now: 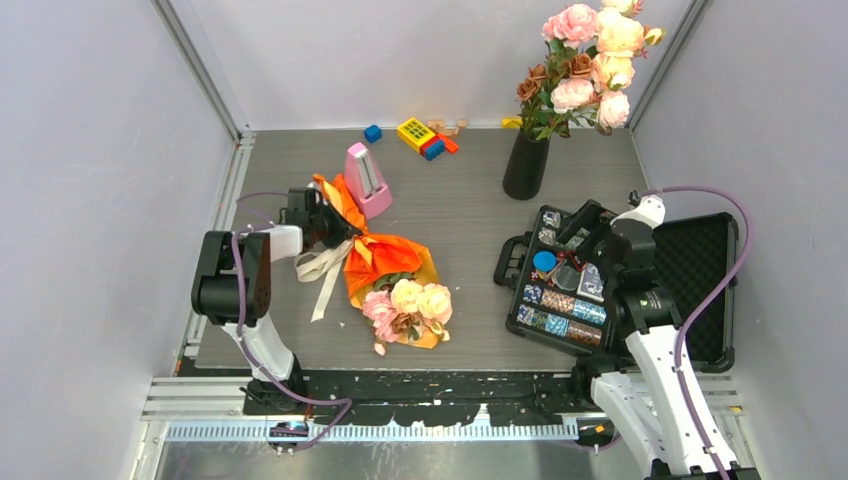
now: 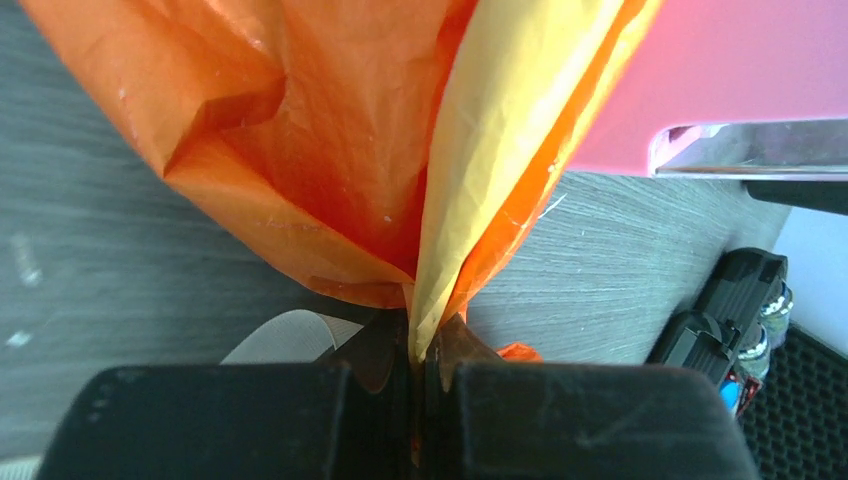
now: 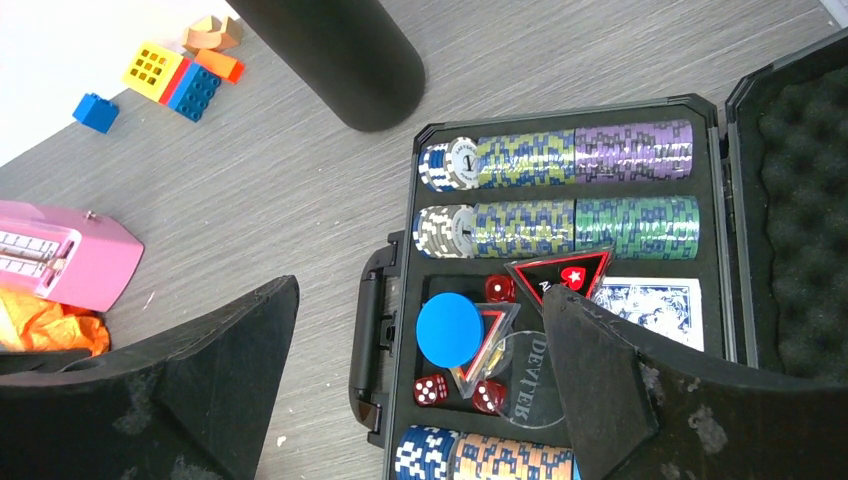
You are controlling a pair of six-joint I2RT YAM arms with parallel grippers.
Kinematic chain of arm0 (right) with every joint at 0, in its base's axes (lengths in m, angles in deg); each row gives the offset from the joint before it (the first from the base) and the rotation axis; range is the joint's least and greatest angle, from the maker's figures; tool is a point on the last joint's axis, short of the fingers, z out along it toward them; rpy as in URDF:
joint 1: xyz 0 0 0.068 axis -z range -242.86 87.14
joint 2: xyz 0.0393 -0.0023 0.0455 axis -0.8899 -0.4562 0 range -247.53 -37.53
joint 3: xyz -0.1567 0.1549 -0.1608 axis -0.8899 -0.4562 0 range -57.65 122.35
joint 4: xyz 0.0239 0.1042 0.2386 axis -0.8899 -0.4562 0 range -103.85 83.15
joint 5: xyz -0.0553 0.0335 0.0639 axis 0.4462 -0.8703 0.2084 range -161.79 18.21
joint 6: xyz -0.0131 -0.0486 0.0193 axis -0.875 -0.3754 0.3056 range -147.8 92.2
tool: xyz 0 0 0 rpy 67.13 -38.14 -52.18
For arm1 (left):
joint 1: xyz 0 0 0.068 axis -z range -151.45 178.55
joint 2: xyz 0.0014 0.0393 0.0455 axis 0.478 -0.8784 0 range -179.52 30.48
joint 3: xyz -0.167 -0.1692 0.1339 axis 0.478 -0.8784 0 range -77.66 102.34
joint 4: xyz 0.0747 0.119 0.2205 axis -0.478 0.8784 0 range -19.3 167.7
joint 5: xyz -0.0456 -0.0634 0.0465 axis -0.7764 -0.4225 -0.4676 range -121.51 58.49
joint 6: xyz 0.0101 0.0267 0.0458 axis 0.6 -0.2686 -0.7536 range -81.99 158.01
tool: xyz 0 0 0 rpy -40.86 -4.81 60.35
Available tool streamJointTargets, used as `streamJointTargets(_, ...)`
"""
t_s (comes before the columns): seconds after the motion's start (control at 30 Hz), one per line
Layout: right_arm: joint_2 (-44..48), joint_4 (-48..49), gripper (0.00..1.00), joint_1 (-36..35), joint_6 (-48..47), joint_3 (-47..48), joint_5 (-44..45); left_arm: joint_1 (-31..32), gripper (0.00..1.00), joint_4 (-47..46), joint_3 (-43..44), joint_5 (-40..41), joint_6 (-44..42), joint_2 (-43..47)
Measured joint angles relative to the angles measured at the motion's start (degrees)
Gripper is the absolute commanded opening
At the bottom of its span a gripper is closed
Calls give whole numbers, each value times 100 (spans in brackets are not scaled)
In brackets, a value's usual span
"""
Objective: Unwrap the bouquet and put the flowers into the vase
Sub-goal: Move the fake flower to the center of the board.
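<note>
The bouquet [image 1: 392,272] lies on the table left of centre, its pink and peach flowers [image 1: 412,305] pointing toward the near edge. Crinkly orange paper [image 2: 300,150] with a yellow inner sheet [image 2: 500,150] wraps it. A cream ribbon [image 1: 322,265] trails from its waist. My left gripper [image 1: 325,225] is shut on the paper's gathered waist; in the left wrist view the sheet is pinched between the jaws of the left gripper [image 2: 428,345]. The black vase [image 1: 526,165] stands at the back right, holding several roses [image 1: 590,60]. My right gripper [image 1: 590,228] hangs open and empty.
A pink metronome [image 1: 366,180] stands right behind the bouquet's tail. An open black poker-chip case [image 1: 560,290] lies under the right gripper [image 3: 420,295], with the vase's base [image 3: 340,50] beyond it. Toy bricks [image 1: 425,137] lie at the back wall.
</note>
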Motion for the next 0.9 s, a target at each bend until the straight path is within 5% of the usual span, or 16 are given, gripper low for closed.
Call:
streamJointTargets(0.27,-31,0,97,0,15,24,-225,186,0,-905,37,-210,101,-442)
streamJointTargets(0.53,-155,-2,98,0,13,26,-717,232,56,-894,188,-243,-162,-509)
streamJointTargets(0.77,-426,7,98,0,2,120,-1637,269,80,48,201,374,-621,328)
streamJointTargets(0.9,-713,20,100,-52,-2,247,-2186,267,85,894,227,876,-866,1257)
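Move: The left hand holds the fake flower's tied neck, low over the board; its set-down spot is only about 2 cm ahead and 2 cm right. The blossoms lie some 16 cm back and 11 cm right of this hand, the ribbon 7 cm back and 5 cm left, the pink metronome 8 cm ahead and 4 cm right. From the right hand, the neck is roughly 45 cm left, 12 cm ahead and 18 cm down; the chip tray lies nearly beneath, 4 cm left and 2 cm ahead. Still pinching the wrapped neck, the left hand drags the flower about 3 cm forward and right, then opens wide, lets go and rises some 7 cm straight off it, drifting back and left. The open, empty right hand swings about 7 cm left towards the flower, turning some 20 degrees counter-clockwise. ##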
